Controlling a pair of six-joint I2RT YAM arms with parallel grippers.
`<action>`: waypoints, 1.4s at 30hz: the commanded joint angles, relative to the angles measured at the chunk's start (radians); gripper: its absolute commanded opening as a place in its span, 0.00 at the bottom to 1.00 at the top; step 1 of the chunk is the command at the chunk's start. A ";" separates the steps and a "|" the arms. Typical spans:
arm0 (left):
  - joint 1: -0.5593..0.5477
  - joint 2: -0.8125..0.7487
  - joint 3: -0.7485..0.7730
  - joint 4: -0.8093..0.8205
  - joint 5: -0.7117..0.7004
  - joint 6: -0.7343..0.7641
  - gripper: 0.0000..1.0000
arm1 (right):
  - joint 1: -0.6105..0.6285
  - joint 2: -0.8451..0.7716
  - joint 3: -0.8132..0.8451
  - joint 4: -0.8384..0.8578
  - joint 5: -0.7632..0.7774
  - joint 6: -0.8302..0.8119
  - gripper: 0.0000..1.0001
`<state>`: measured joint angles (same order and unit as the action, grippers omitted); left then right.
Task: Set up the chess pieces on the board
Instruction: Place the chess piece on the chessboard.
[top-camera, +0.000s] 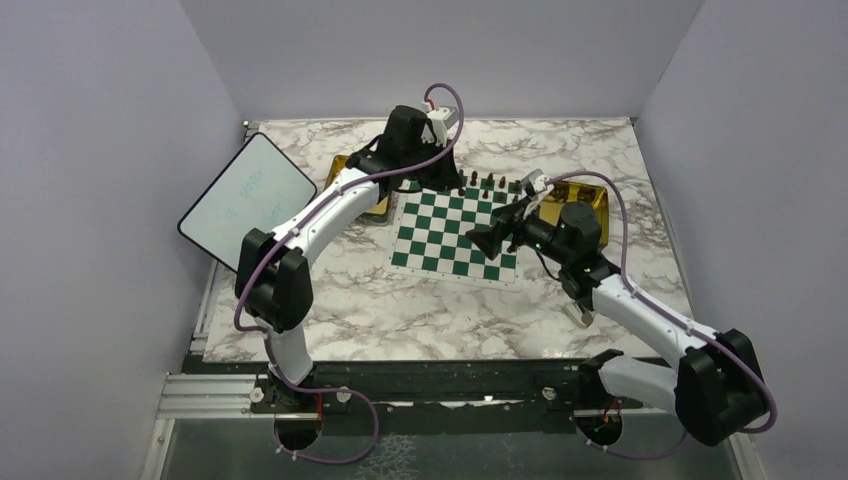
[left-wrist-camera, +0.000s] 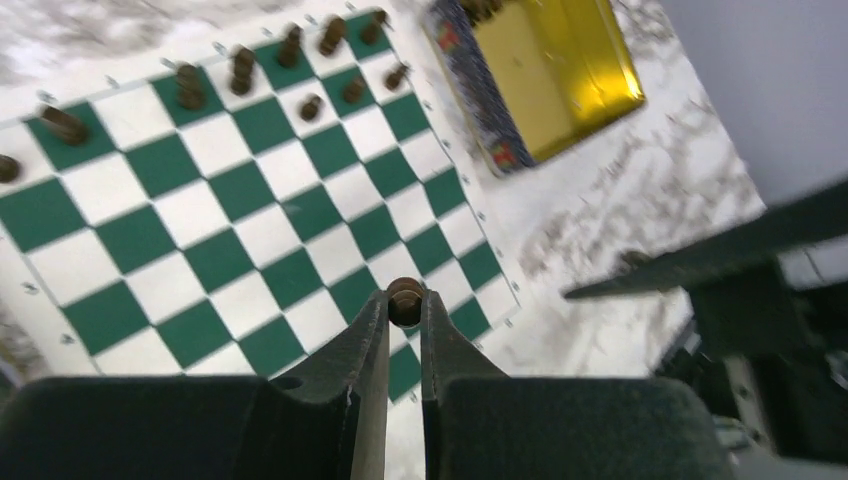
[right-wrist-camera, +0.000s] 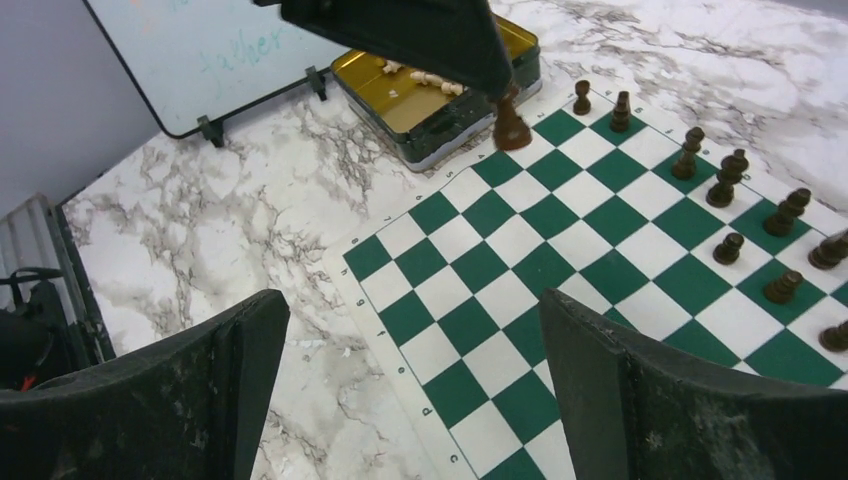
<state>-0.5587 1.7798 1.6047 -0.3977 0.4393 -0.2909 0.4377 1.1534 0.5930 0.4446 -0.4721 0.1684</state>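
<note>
The board (top-camera: 440, 240) of green and white squares lies mid-table. Several dark chess pieces (top-camera: 490, 184) stand along its far edge, also visible as the dark rows (right-wrist-camera: 728, 178) in the right wrist view. My left gripper (left-wrist-camera: 405, 300) is shut on a dark piece (left-wrist-camera: 405, 292), pinched at its round head. In the right wrist view that held piece (right-wrist-camera: 511, 124) hangs at the board's far left corner; whether it touches the square I cannot tell. My right gripper (right-wrist-camera: 412, 300) stands open and empty over the board's right side.
A gold tray (right-wrist-camera: 400, 100) holding cream pieces (right-wrist-camera: 430, 78) sits just beyond the board's left corner. A second gold tray (top-camera: 592, 200) lies by the board's right side. A white tablet (top-camera: 245, 195) leans at the left. Walls enclose the table.
</note>
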 joint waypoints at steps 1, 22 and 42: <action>-0.003 0.079 0.102 0.011 -0.228 0.070 0.08 | 0.006 -0.089 -0.010 -0.097 0.133 0.076 1.00; 0.032 0.509 0.454 0.060 -0.495 0.153 0.08 | 0.006 -0.211 0.008 -0.292 0.250 0.219 1.00; 0.057 0.629 0.509 0.143 -0.441 0.138 0.08 | 0.006 -0.202 0.059 -0.399 0.347 0.165 1.00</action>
<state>-0.4973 2.3772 2.0792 -0.2829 -0.0265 -0.1360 0.4377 0.9630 0.6216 0.0631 -0.1646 0.3527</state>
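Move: The left hand, holding the dark piece, has the empty f1 square about 19 cm ahead, 2 cm to its left and 20 cm below. Seen from that hand, the e1 piece stands about 18 cm ahead and 1 cm right, the g1 piece 19 cm ahead and 5 cm left, and the h1 rook 20 cm ahead and 9 cm left. From the empty right hand, f1 lies some 27 cm ahead, 5 cm left and 18 cm down. Still pinching the dark chess piece, the left hand carries it forward some 19 cm towards the empty f1 square and down about 12 cm, the descent ending before the forward travel does. Its wrist turns roughly 30 degrees, swinging the fingers from rightward round to forward. The right hand, already open and empty, draws off about 5 cm to the right, turning clockwise and tipping down. ##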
